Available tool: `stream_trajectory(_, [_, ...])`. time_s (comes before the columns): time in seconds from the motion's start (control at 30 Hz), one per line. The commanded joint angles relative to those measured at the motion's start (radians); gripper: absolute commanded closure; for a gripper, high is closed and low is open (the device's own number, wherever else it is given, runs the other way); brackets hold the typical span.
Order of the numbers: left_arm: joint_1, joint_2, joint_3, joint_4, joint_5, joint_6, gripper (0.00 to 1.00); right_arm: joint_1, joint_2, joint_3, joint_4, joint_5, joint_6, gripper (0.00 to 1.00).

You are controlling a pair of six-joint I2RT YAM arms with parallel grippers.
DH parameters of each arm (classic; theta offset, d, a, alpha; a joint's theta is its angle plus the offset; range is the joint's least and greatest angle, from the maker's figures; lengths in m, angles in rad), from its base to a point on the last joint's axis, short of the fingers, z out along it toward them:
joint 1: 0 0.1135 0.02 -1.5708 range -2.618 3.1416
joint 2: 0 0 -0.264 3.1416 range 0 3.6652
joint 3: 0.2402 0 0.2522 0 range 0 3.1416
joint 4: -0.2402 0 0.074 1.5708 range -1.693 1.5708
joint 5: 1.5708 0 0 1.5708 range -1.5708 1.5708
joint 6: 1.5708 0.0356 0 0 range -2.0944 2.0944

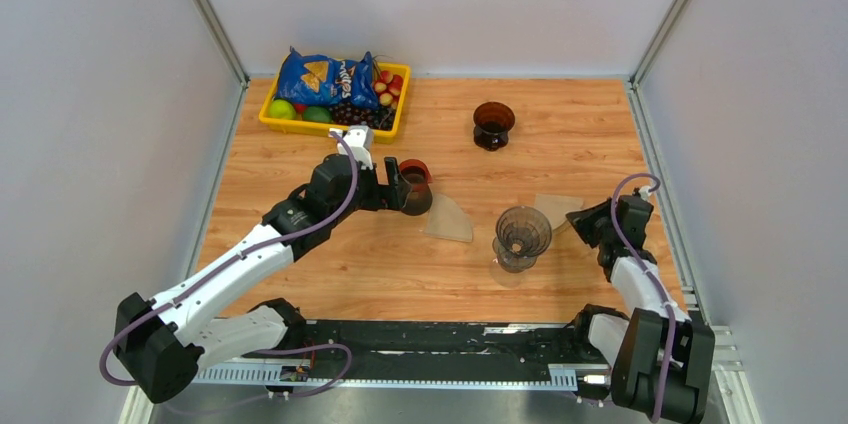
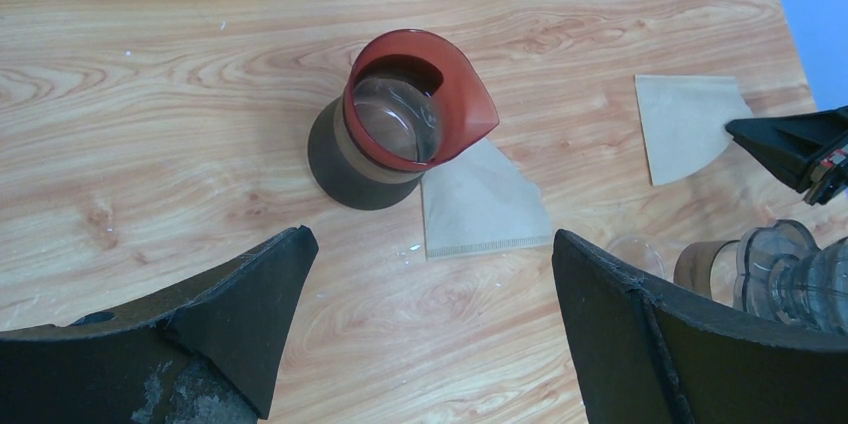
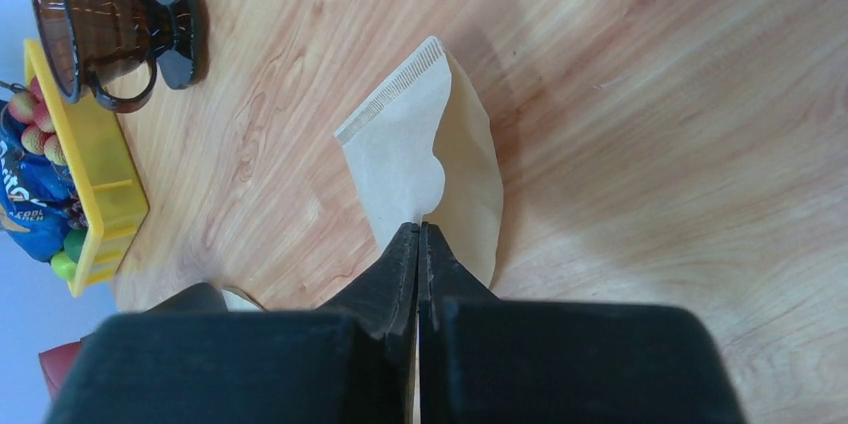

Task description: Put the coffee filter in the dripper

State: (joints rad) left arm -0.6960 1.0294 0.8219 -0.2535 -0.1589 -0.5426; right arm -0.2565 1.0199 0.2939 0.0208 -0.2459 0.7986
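Note:
A brown paper coffee filter lies at the right of the table, and my right gripper is shut on its near edge, which is slightly lifted. In the top view this filter sits just right of the clear glass dripper, with the right gripper beside it. A second filter lies flat next to a dark carafe with a red lid. My left gripper is open and empty, just short of the carafe. A dark brown dripper stands further back.
A yellow tray with a blue snack bag and fruit stands at the back left. Walls enclose the table on three sides. The clear dripper and the right gripper's fingers show at the right of the left wrist view.

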Motion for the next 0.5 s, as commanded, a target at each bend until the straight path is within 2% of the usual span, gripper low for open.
stream_trajectory(0.0, [0.001, -0.005, 0.028, 0.004, 0.019, -0.008, 0.0, -0.004, -0.028, 0.062, 0.05, -0.025, -0.084, 1.0])
stream_trajectory(0.2, [0.001, -0.02, 0.041, -0.003, 0.025, 0.044, 0.0, 0.006, -0.062, 0.181, -0.039, -0.077, -0.158, 1.0])
stream_trajectory(0.33, [0.001, -0.042, 0.049, -0.004, -0.006, 0.077, 0.0, 0.064, -0.081, 0.293, -0.114, -0.115, -0.286, 1.0])
stream_trajectory(0.47, [0.001, -0.05, 0.065, 0.001, 0.017, 0.11, 0.0, 0.164, -0.089, 0.429, -0.189, 0.022, -0.341, 1.0])
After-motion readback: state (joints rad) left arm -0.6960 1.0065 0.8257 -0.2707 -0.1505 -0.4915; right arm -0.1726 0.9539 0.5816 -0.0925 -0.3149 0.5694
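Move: The right fingers are already shut on the near-right edge of the coffee filter, just above the table. The glass dripper it is meant for stands atop the clear carafe, about 14 cm to this hand's left, 10 cm back, its middle some 11 cm higher. The spare filter lies some 28 cm left and 2 cm ahead, 3 cm lower. From the left hand the dripper is about 25 cm right, 10 cm back and 3 cm lower. Keeping its pinch on the filter's edge, the right hand lifts it off the table, rising about 11 cm and gathering speed, while reaching some 4 cm forward and near the end easing slightly left. The wrist tips its fingers up about 15 degrees, swings them counter-clockwise by as much and rolls a little, left side down. The fingers stay shut. ##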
